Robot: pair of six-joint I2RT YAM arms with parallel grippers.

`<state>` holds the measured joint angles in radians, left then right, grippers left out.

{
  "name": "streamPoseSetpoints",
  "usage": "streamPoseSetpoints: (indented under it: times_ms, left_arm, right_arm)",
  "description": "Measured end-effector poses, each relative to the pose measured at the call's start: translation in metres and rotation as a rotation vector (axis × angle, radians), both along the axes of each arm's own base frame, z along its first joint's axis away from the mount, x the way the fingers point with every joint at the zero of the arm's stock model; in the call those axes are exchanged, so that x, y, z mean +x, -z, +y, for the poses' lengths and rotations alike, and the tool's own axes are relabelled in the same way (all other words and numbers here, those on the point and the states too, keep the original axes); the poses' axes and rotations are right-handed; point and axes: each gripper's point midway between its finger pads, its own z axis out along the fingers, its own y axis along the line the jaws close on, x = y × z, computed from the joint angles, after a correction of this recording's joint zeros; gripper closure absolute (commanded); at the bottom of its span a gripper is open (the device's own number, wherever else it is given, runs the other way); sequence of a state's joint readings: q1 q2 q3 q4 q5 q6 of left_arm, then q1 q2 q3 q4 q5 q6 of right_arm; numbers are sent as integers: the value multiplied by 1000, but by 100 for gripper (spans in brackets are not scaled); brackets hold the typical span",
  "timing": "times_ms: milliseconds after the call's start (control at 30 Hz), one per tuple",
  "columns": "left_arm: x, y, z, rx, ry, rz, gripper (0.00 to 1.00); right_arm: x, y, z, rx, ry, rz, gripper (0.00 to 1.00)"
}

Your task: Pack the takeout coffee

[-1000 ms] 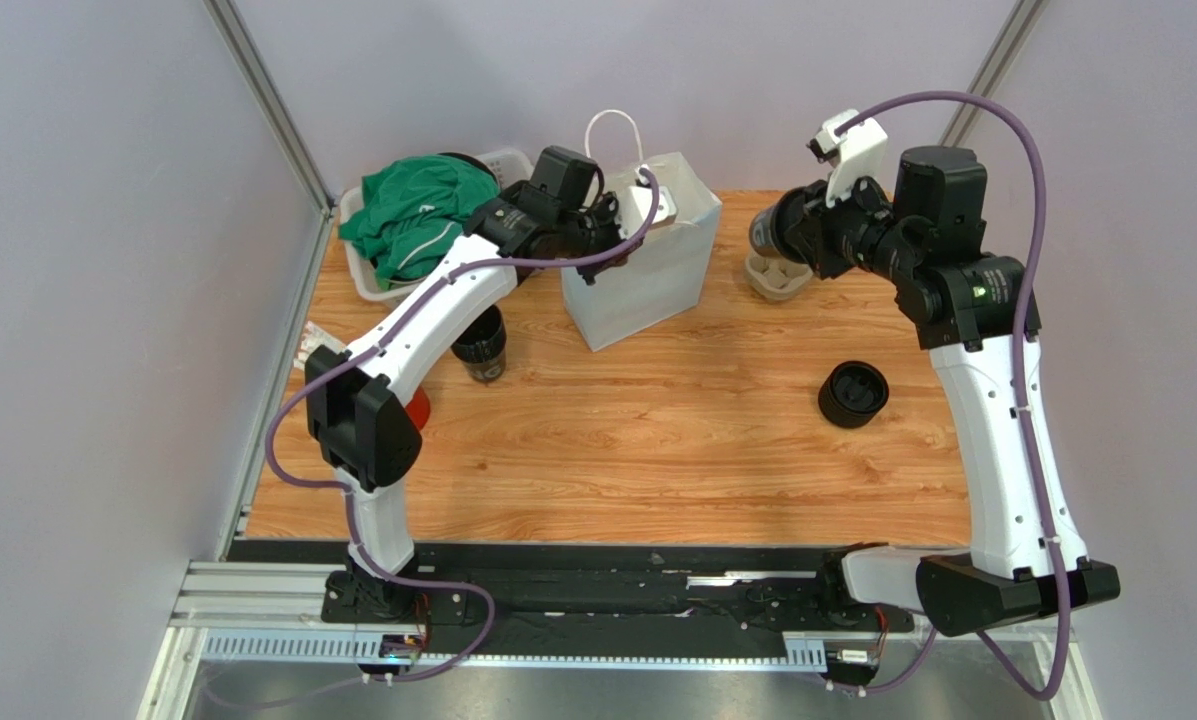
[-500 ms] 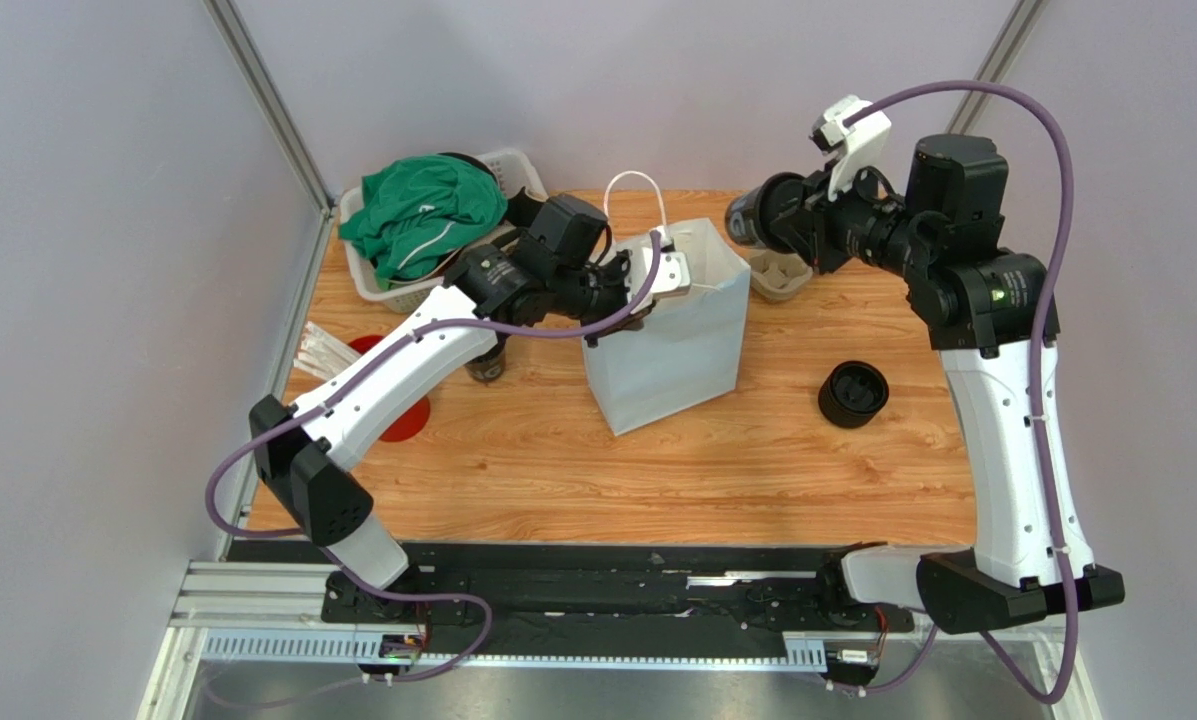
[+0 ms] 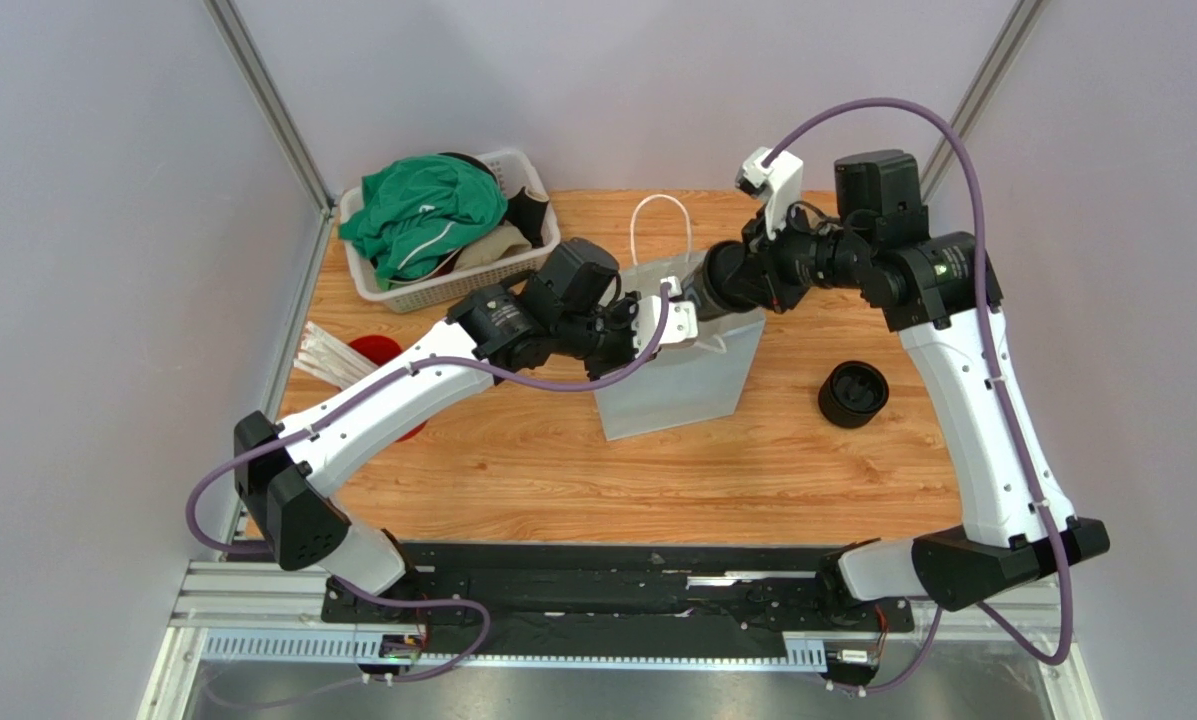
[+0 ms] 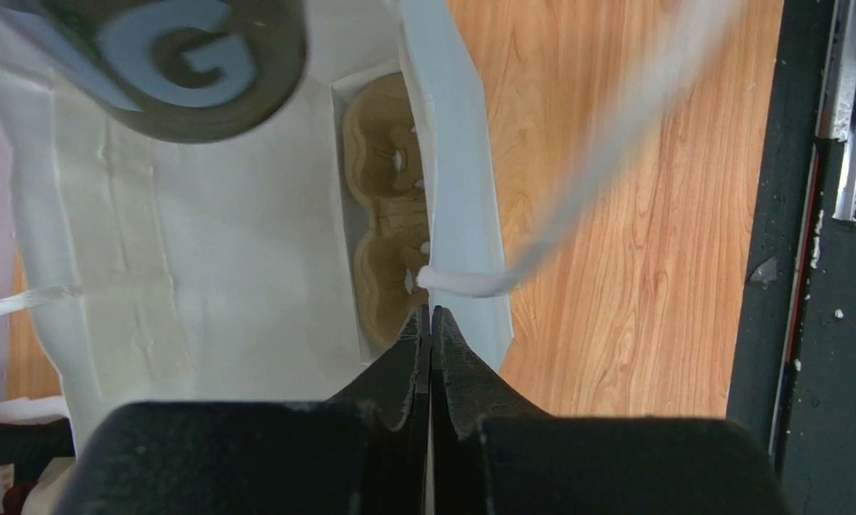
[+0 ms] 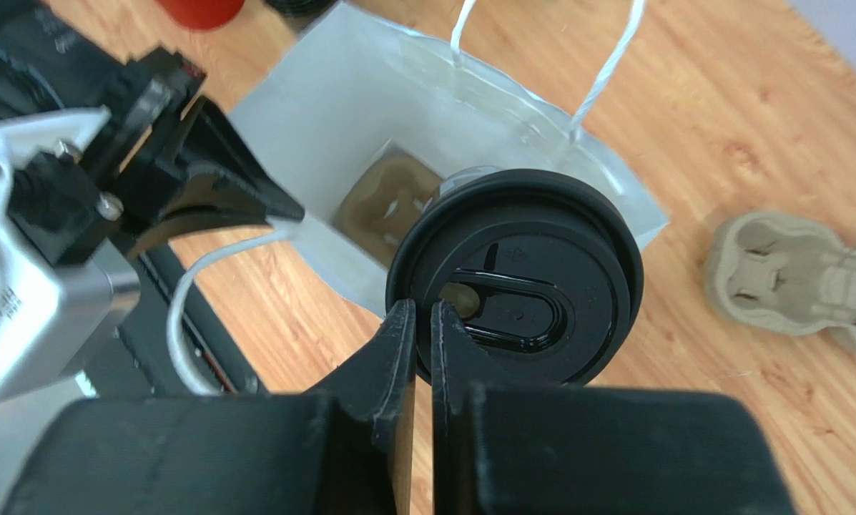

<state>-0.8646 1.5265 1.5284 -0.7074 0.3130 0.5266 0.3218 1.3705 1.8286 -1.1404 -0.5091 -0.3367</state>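
The takeout coffee (image 5: 513, 279), a black cup with a black lid, hangs over the open mouth of the white paper bag (image 3: 687, 383). My right gripper (image 5: 422, 311) is shut on the rim of its lid; in the top view the cup (image 3: 730, 278) sits just above the bag's back edge. My left gripper (image 4: 431, 313) is shut on the bag's near rim (image 4: 459, 215) beside a white rope handle (image 4: 604, 150). The cup's underside (image 4: 185, 64) shows above the bag in the left wrist view. A brown cardboard cup carrier (image 4: 384, 204) lies at the bottom of the bag.
A basket (image 3: 409, 285) of green cloth stands at the back left. A short black round piece (image 3: 854, 393) sits on the table's right side. Another cardboard carrier (image 5: 808, 274) lies beyond the bag. A red cup (image 3: 376, 350) with white straws (image 3: 323, 354) is at the left.
My left gripper has pulled the bag forward across the table. My right arm has carried the cup leftward from over the loose carrier to above the bag's mouth.
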Motion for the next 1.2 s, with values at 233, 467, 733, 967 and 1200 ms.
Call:
streamPoseSetpoints:
  times_ms: [233,467,733,967,1200]
  left_arm:
    - [4,1,-1,-16,-9,-23,100]
    - [2,0,-3,-19,-3,-24,100]
    - [2,0,-4,-22,-1,-24,100]
    - [2,0,-4,-22,0,-24,100]
    - [2,1,-5,-24,0,-27,100]
  right_arm:
    - [-15,28,3,-68,-61,80,100]
    - [-1,52,16,-119,-91,140,100]
    - [15,78,21,-182,-95,192,100]
    - [33,91,24,-248,-111,218,100]
    - [40,100,24,-339,-137,203,100]
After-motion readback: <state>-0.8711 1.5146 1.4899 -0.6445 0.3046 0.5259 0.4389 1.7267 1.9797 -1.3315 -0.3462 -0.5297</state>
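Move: The lidded coffee cup is already in the right hand's fingers, hanging at the paper bag's mouth; the right-hand well of the carrier on the bag floor lies roughly 30 cm below that hand, 3 ahead and 2 left. The bag's near rim is about 10 cm left, 3 back and 10 lower; a spare carrier stands some 22 ahead, 14 right, 33 below. From the left hand the well is 5 ahead, 9 right, 20 below. The coffee cup, still pinched at its lid, is lowered into the bag by the right hand, about 10 cm down; the hand first eases back a centimetre or two, then comes forward some 5 cm with a slight leftward drift while its wrist tips the fingers steeper by roughly 20 degrees. The left hand stays put, fingers shut, keeping hold of the bag's near rim. ##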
